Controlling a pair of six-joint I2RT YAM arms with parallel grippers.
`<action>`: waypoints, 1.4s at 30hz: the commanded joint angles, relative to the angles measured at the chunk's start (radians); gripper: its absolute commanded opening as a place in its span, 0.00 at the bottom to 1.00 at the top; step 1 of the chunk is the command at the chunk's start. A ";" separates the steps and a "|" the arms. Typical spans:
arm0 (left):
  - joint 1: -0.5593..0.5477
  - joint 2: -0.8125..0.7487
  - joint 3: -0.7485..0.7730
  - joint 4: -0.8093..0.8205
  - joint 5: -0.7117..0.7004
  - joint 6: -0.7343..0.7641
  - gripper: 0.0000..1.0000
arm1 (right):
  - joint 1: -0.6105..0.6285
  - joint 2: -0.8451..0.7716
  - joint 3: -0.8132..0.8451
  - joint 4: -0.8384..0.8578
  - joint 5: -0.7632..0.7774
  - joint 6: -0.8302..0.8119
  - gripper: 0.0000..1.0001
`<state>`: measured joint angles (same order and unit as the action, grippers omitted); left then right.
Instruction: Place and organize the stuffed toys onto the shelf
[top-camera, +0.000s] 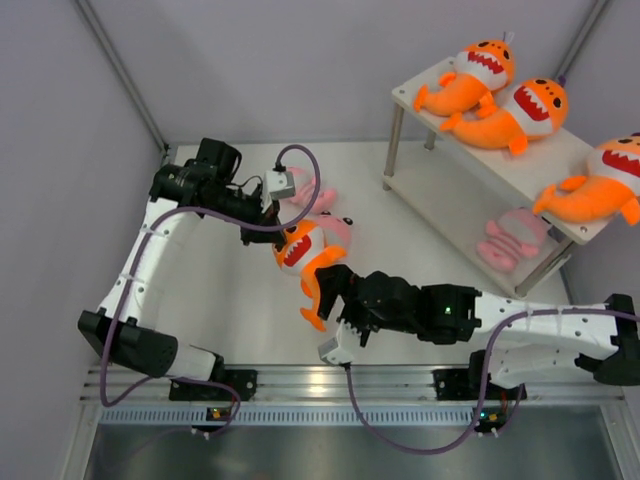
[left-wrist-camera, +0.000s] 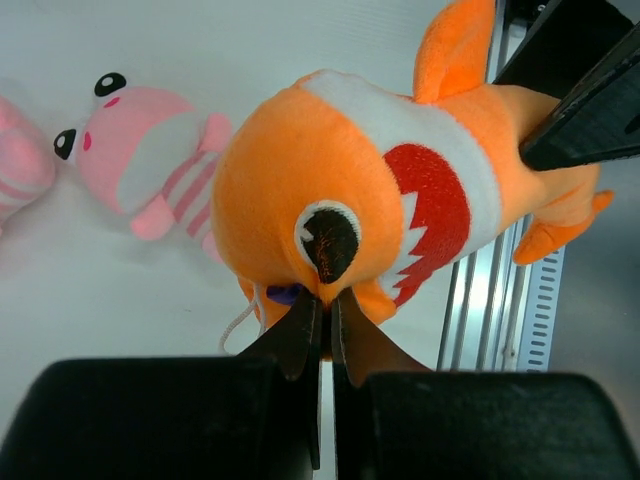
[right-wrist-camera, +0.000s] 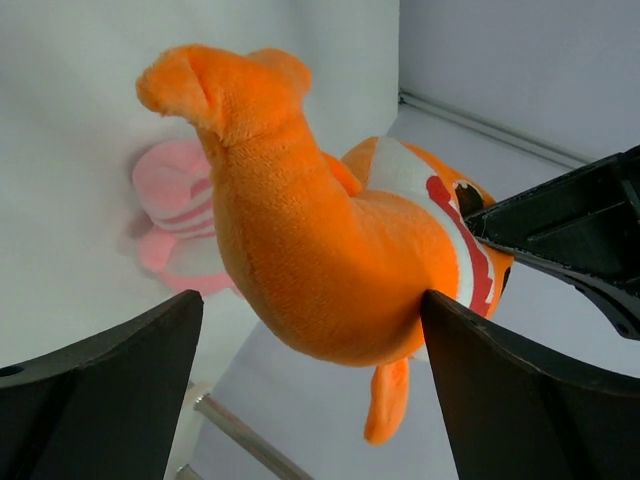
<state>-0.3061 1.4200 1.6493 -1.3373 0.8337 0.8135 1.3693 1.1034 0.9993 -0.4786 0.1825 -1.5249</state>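
Note:
An orange shark plush (top-camera: 305, 262) hangs above the table, and my left gripper (left-wrist-camera: 325, 300) is shut on a pinch of its head just under the eye. In the right wrist view my right gripper (right-wrist-camera: 312, 298) stands open around the plush's body (right-wrist-camera: 320, 260). Its right finger (right-wrist-camera: 480, 370) touches the plush and its left finger (right-wrist-camera: 120, 370) stays apart from it. Three more orange plush (top-camera: 470, 75), (top-camera: 515, 115), (top-camera: 600, 185) lie on the shelf's (top-camera: 440, 190) top board. A pink striped plush (top-camera: 512, 240) lies on the lower board.
Two pink striped plush (left-wrist-camera: 150, 165), (left-wrist-camera: 20, 165) lie on the white table under and behind the held toy. Grey walls close in the left and back. The metal rail (top-camera: 350, 380) with the arm bases runs along the near edge.

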 joint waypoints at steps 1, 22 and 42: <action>-0.001 0.008 0.024 -0.045 0.116 0.019 0.00 | 0.014 0.041 0.006 0.110 0.078 -0.050 0.89; -0.005 0.178 0.273 -0.023 -0.240 -0.376 0.75 | -0.064 0.035 0.271 0.241 0.227 0.215 0.00; 0.055 0.119 0.257 0.056 -0.364 -0.373 0.99 | -0.260 0.023 0.737 0.044 0.914 0.043 0.00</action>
<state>-0.2520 1.5703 1.9160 -1.3121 0.4530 0.4294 1.1526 1.1545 1.6844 -0.4274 0.9100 -1.4147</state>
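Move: The orange shark hangs by its head from the shut left fingers, its middle about 5 cm back and 6 cm right of them, a little lower; from the open right hand it lies some 4 cm ahead and 5 cm left, about level. The nearer pink toy lies on the table about 21 cm ahead, 3 cm left and 20 cm below that hand; the shelf's top board is roughly 17 cm ahead, 25 cm right and 15 cm up. The orange shark changes hands: the right fingers ease a couple of centimetres left and pinch its body, then the left fingers open wide and draw off forward about 8 cm, swinging counter-clockwise. The right hand keeps its grip and carries the shark up nearly 30 cm, well to the right and some forward towards the shelf, turning clockwise. ##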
